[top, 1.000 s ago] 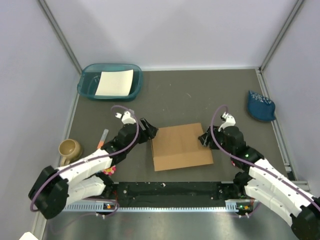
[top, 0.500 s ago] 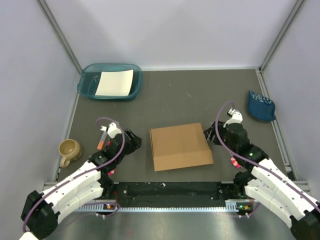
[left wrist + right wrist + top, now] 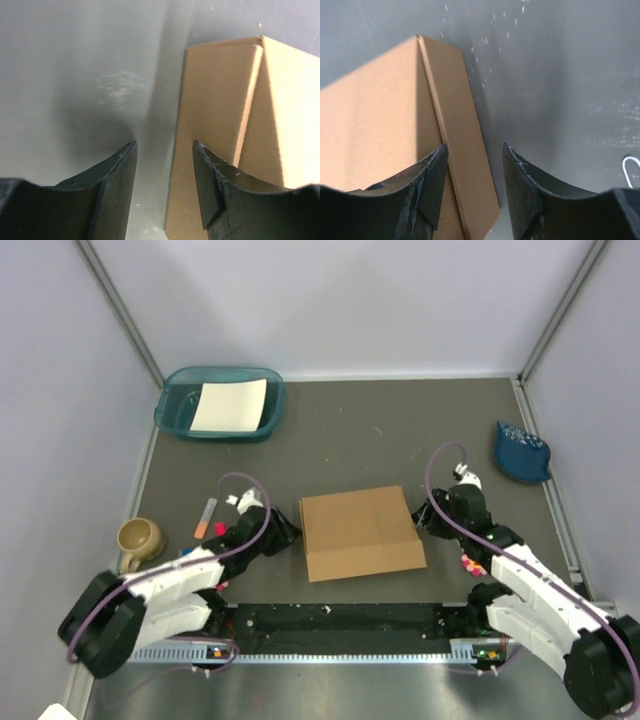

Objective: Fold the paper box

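Observation:
The paper box [image 3: 360,533] is closed brown cardboard, lying flat on the grey table between my arms. My left gripper [image 3: 287,533] is open and empty just off the box's left side. In the left wrist view the box's left wall [image 3: 215,115] shows beyond the gap between the fingers. My right gripper [image 3: 424,517] is open and empty at the box's right edge. In the right wrist view the box's right wall [image 3: 457,140] runs up between the fingers and to the left. Neither gripper holds the box.
A teal tray [image 3: 176,416] with a white paper sheet [image 3: 230,405] stands at the back left. A tan mug [image 3: 138,539] and a small tube [image 3: 206,517] lie at the left. A blue cloth item [image 3: 520,450] sits at the right. A black rail [image 3: 340,620] runs along the near edge.
My left gripper drew back to the left, then came back to the box's left side. My right gripper eased slightly away from the box's right edge. The box has not moved.

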`<move>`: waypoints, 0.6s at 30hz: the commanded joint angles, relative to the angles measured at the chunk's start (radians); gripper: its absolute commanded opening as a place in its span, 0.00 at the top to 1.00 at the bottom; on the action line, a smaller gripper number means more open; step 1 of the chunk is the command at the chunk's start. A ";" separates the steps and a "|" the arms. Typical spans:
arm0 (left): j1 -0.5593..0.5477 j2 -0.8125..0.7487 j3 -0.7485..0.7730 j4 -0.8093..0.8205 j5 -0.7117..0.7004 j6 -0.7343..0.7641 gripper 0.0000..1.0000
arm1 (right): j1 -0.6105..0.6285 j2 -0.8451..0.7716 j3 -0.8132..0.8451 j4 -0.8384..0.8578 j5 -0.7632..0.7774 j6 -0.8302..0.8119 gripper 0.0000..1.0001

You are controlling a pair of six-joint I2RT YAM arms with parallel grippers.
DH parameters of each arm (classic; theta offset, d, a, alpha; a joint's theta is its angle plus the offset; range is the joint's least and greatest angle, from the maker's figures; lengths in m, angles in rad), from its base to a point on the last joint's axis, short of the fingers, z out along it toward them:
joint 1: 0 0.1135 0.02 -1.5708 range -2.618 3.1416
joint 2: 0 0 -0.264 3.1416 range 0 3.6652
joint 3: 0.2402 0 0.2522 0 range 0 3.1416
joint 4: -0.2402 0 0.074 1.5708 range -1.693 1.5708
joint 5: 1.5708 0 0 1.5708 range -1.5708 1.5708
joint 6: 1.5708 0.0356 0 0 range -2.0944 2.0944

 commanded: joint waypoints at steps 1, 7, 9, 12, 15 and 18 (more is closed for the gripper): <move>0.000 0.186 0.078 0.159 0.199 0.040 0.47 | -0.002 0.074 -0.004 0.097 -0.114 0.014 0.52; 0.002 0.258 0.142 0.227 0.207 0.071 0.48 | -0.003 0.132 0.011 0.160 -0.136 0.017 0.53; 0.002 0.281 0.193 0.214 0.201 0.091 0.48 | -0.002 0.165 0.028 0.175 -0.136 0.013 0.52; 0.017 0.336 0.260 0.210 0.193 0.117 0.48 | -0.002 0.211 0.074 0.189 -0.133 0.010 0.52; 0.064 0.396 0.331 0.200 0.217 0.144 0.48 | -0.014 0.275 0.119 0.202 -0.125 0.007 0.52; 0.129 0.450 0.400 0.165 0.237 0.167 0.48 | -0.038 0.315 0.145 0.205 -0.129 0.005 0.52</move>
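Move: Lying between the two half-open grippers, the paper box has its middle about 16 cm to the left hand's right, level with it in reach and roughly 1 cm below. From the right hand the middle is some 14 cm to the left, 3 cm nearer the base and about 4 cm lower. The orange tool lies about 20 cm left of the left hand and 3 cm ahead; the pink flower, 11 cm right of the right hand and 10 cm back. Closing in from the left by 2 to 3 cm, the left hand brings its inner finger against the box's side wall, then goes about 7 cm forward. The right hand first sinks some 1 cm at the opposite side, then goes forward only about 4 cm. Between them they clamp the box and slide it away from the bases, fingers staying half open. ##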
